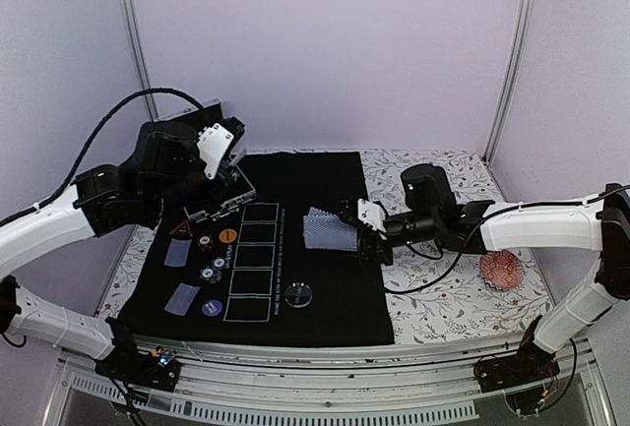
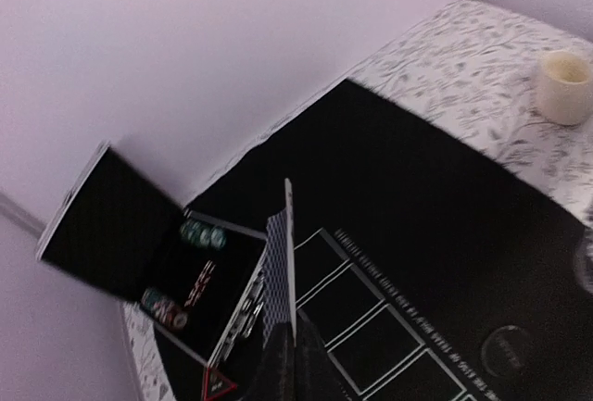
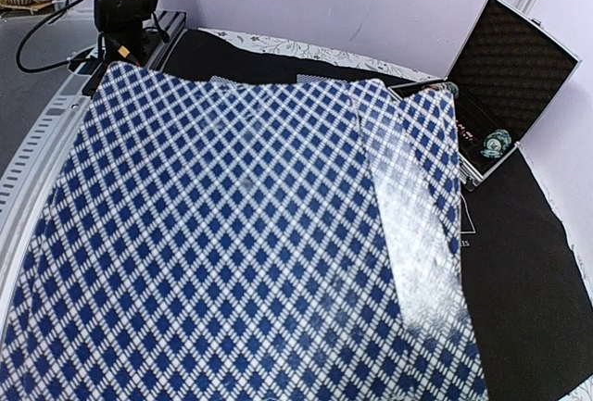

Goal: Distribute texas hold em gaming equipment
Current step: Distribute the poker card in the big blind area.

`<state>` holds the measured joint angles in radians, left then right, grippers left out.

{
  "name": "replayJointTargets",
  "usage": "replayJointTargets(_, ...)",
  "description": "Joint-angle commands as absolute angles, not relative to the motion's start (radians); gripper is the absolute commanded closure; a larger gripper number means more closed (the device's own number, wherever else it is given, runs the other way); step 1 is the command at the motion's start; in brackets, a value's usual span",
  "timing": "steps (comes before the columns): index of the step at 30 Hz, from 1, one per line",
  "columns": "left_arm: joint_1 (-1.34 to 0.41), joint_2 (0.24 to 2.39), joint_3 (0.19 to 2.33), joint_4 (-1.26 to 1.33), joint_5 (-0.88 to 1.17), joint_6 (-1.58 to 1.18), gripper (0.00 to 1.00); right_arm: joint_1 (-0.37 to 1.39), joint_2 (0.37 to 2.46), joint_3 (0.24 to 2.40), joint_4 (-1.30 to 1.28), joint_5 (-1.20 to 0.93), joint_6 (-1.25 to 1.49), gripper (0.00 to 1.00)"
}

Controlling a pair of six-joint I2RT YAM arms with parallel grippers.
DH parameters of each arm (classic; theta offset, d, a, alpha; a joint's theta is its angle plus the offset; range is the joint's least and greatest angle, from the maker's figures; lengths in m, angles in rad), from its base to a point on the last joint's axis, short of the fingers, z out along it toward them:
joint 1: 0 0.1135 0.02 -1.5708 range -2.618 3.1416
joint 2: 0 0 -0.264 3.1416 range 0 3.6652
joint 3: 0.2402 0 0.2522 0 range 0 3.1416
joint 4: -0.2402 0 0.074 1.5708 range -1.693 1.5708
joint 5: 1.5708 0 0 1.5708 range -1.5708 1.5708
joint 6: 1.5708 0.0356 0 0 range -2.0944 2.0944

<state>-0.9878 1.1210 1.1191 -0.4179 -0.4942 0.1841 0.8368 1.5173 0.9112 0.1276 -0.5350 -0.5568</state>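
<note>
My right gripper [image 1: 358,230] is shut on a small fan of playing cards [image 1: 330,231] held above the black mat [image 1: 325,175]. In the right wrist view their blue lattice backs [image 3: 232,253] fill the frame and hide the fingers. Raised beside the open chip case [image 1: 215,206], my left gripper [image 1: 234,166] is shut on a single card [image 2: 278,271], seen edge-on above its fingertips [image 2: 296,336]. Two cards [image 1: 178,252] [image 1: 183,298] lie face down at the mat's left. Beside them are striped chips [image 1: 213,269], an orange disc [image 1: 227,235], a purple-blue disc [image 1: 212,308] and a clear disc [image 1: 299,295]. A red triangle marker [image 2: 218,384] lies by the case.
The case [image 2: 199,276] holds more chips [image 2: 202,234], and its lid [image 2: 107,220] stands open toward the back wall. A cream cup [image 2: 565,86] stands on the patterned tablecloth at the back right. A small reddish dish [image 1: 503,271] sits right of the mat, under the right arm.
</note>
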Motion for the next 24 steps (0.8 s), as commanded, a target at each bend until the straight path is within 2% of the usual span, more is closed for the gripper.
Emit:
replayJointTargets(1, -0.715, 1.176, 1.018, -0.599, -0.655, -0.090, 1.00, 0.831, 1.485, 0.938, 0.141, -0.562, -0.551, 0.64)
replayJointTargets(7, -0.471, 1.251, 0.844, -0.495, -0.653, -0.151, 1.00, 0.832, 1.465, 0.933, 0.140, -0.571, -0.551, 0.64)
replayJointTargets(9, -0.449, 1.313, 0.867, -0.526, -0.708, -0.195, 1.00, 0.832, 1.459, 0.932, 0.137, -0.573, -0.552, 0.64)
replayJointTargets(15, -0.373, 1.496, 0.886, -0.511, -0.685, -0.171, 1.00, 0.832, 1.444, 0.928, 0.134, -0.576, -0.555, 0.64)
replayJointTargets(24, -0.305, 1.598, 0.906, -0.509, -0.598, -0.154, 1.00, 0.833, 1.427, 0.918, 0.135, -0.582, -0.567, 0.64)
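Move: Down and to its left from the left hand, which already holds one poker card, lies the card in the big blind area: about 20 cm left, 5 cm ahead and 32 cm below. The All In triangle is some 8 cm farther out than that card, the red-black 100 chip about 8 cm to its right and 2 cm farther out, the orange chip 12 cm right and 5 cm farther out. From the right hand, that card lies about 36 cm left, 8 cm ahead and 19 cm below. Swinging fast from beside the chip case, the left hand carries its pinched card about 25 cm left and as far down, with a short early push forward, towards the big blind card. The wrist turns some 55 degrees counter-clockwise and tips steeply down, fingers staying shut; the leftward swing fades first while the sinking goes on. The right hand keeps its grip on the deck and lifts it slightly. ##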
